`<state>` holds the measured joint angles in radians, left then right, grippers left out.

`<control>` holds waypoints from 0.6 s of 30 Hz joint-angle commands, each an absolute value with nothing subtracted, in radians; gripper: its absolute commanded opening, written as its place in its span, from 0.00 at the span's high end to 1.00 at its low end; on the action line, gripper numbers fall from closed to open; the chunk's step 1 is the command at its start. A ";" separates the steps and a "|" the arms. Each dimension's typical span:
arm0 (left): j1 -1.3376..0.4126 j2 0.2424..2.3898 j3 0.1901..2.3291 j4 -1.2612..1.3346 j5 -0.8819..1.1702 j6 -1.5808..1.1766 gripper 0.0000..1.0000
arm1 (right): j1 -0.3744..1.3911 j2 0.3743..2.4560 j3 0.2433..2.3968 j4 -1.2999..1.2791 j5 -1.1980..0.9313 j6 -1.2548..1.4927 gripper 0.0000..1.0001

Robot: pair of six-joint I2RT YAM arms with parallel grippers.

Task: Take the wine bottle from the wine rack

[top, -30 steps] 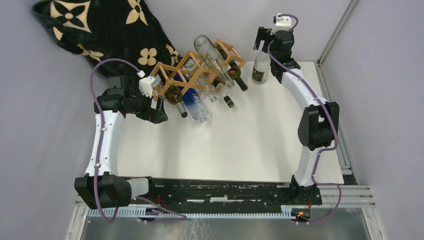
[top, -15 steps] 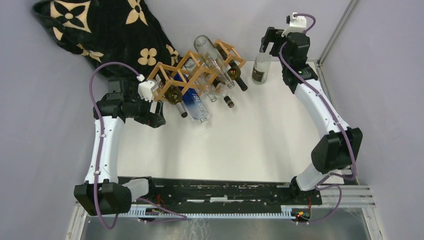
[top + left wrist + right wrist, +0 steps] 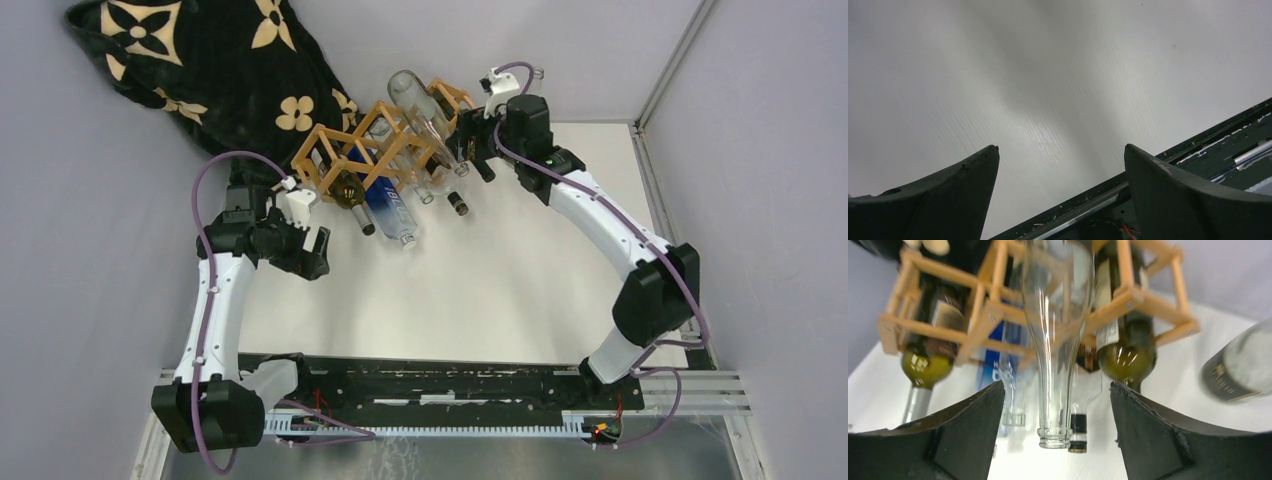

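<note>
The wine rack (image 3: pixel 335 150), a light wooden lattice, stands at the back of the table with several bottles lying in its cells. In the right wrist view a clear wine bottle (image 3: pixel 1055 340) points its neck out of the wine rack (image 3: pixel 985 315), between two dark green bottles (image 3: pixel 1125 357). My right gripper (image 3: pixel 1055 386) is open in front of that neck, its fingers (image 3: pixel 973 430) on either side and apart from the glass. From above, the right gripper (image 3: pixel 468 140) is at the rack's right end. My left gripper (image 3: pixel 322 255) is open over bare table, clear of the rack's left end.
A black cloth with cream flowers (image 3: pixel 200 60) is heaped behind the rack at the back left. A blue-labelled bottle (image 3: pixel 392 212) juts out of the rack toward the table's middle. Another bottle with a dark label (image 3: pixel 1243 367) is to the right of the rack. The black base rail (image 3: pixel 1198 145) runs along the near edge.
My right arm has swung left from the standing bottle at the back right to the rack's right end. My left gripper has drawn back from the rack toward the near side.
</note>
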<state>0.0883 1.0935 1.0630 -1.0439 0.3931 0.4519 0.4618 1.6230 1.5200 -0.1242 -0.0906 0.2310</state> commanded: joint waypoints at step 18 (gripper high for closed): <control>0.089 1.043 1.027 -0.981 0.395 0.538 0.00 | 0.473 1.828 1.592 -0.144 -0.331 0.327 0.39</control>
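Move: Below the right hand, some 9 cm down and about 3 cm to its left, level fore and aft, is the neck of the big clear bottle on top of the rack. The green bottle beside it lies about 6 cm ahead and 14 cm below the hand; the black-capped bottle is roughly 6 cm left, 1 cm ahead and 19 cm down. The standing bottle is about 15 cm ahead and 15 cm right, 12 cm lower. From the left hand that neck lies some 22 cm ahead, 34 cm right and 6 cm higher. Dropping about 9 cm onto the clear bottle's neck, nearly all of it early on, the right hand also edges some 4 cm left while its fingers tip down about 15 degrees and swing roughly 10 degrees counter-clockwise. The fingers narrow from wide to a little over half open, one on each side of the neck just above the mouth, not yet squeezing it. ##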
